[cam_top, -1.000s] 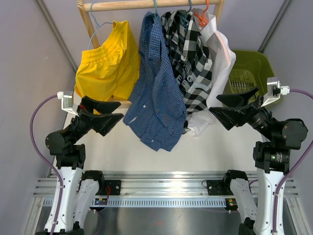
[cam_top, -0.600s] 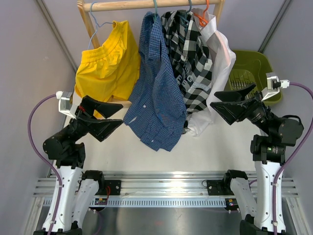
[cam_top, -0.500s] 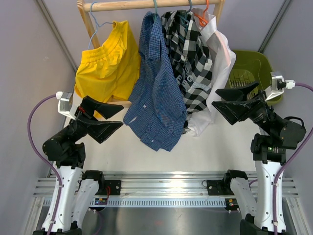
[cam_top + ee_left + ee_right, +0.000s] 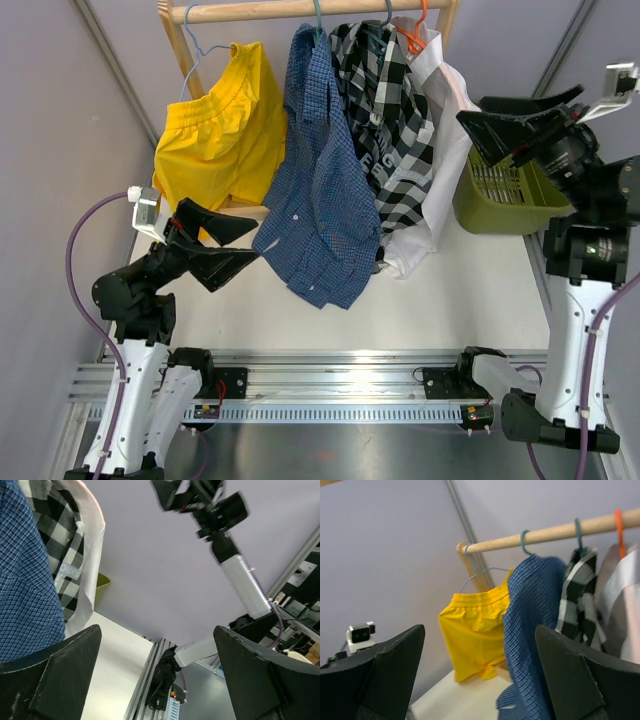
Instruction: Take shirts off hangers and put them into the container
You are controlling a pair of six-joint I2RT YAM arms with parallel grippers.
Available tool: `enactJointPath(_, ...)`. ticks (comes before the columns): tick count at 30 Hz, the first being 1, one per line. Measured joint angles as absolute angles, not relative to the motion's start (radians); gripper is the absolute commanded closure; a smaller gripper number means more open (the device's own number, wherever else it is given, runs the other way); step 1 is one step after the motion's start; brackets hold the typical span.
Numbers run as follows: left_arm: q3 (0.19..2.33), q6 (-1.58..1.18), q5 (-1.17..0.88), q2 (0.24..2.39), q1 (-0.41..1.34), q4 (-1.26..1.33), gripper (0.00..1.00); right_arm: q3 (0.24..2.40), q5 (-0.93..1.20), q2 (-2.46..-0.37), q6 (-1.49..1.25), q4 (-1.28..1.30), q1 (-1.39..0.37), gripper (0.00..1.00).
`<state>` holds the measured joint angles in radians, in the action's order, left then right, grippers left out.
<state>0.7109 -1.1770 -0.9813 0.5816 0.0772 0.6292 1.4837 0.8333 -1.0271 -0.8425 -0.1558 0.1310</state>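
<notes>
Three shirts hang side by side on the rail: blue check (image 4: 320,200), black-and-white plaid (image 4: 385,130), white (image 4: 447,130). Their hangers show only as hooks: teal (image 4: 317,12), dark teal (image 4: 387,12), orange (image 4: 415,35). The olive-green container (image 4: 510,195) stands right of the white shirt. My right gripper (image 4: 472,110) is raised above the container, open and empty, facing the shirts; its view shows the blue shirt (image 4: 535,630) and plaid shirt (image 4: 577,600). My left gripper (image 4: 252,240) stands open and empty just left of the blue shirt's lower hem (image 4: 25,580).
Yellow shorts (image 4: 220,130) hang at the rail's left end on a thin wire hanger. The wooden rail (image 4: 300,10) and its uprights frame the back. Grey walls close in on both sides. The arms' mounting rail (image 4: 330,385) runs along the near edge.
The right arm has risen and swung back to the right, from beside the white shirt's hem to above the container. The left gripper has barely shifted. Both stay open.
</notes>
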Motion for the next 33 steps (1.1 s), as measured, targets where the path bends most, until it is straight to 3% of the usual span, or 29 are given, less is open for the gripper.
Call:
enactJointPath(12,0.733,-0.972,-0.958,0.538,0.082,0.328,0.01,1.980,0.421,-1.113,-0.261,0.461,0.124,0.11)
enactJointPath(20,0.747,-0.879,-0.944,0.531,0.090,0.205,0.01,2.230,0.161,-1.522,-0.029,0.697,-0.058,0.07)
enactJointPath(26,0.771,-0.816,-0.935,0.524,0.100,0.122,0.01,2.263,0.118,-1.698,0.035,0.829,-0.083,0.10)
enactJointPath(33,0.780,-0.781,-0.931,0.517,0.110,0.093,0.01,2.189,0.130,-1.622,0.043,0.822,-0.083,0.31)
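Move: The white shirt on the orange hanger hangs about 22 cm straight ahead of the right hand, its middle some 15 cm lower. The checkered shirt is roughly 10 cm to the left of it, and the blue shirt about 22 cm left of it. The green container stands some 28 cm ahead of the right hand, 14 cm to its right and 45 cm below. From the left hand, the white shirt is about 30 cm ahead and 45 cm right, near its height. Rising about 5 cm and swinging right first, the right hand then sweeps forward and down to the near side of the white shirt, easing back 2 cm at the end, about 19 cm farther out and 12 cm lower. Its wrist turns clockwise until the fingers point forward and slightly down, straddling the cloth and starting to close. The left hand sinks 4 cm, fingers open. ##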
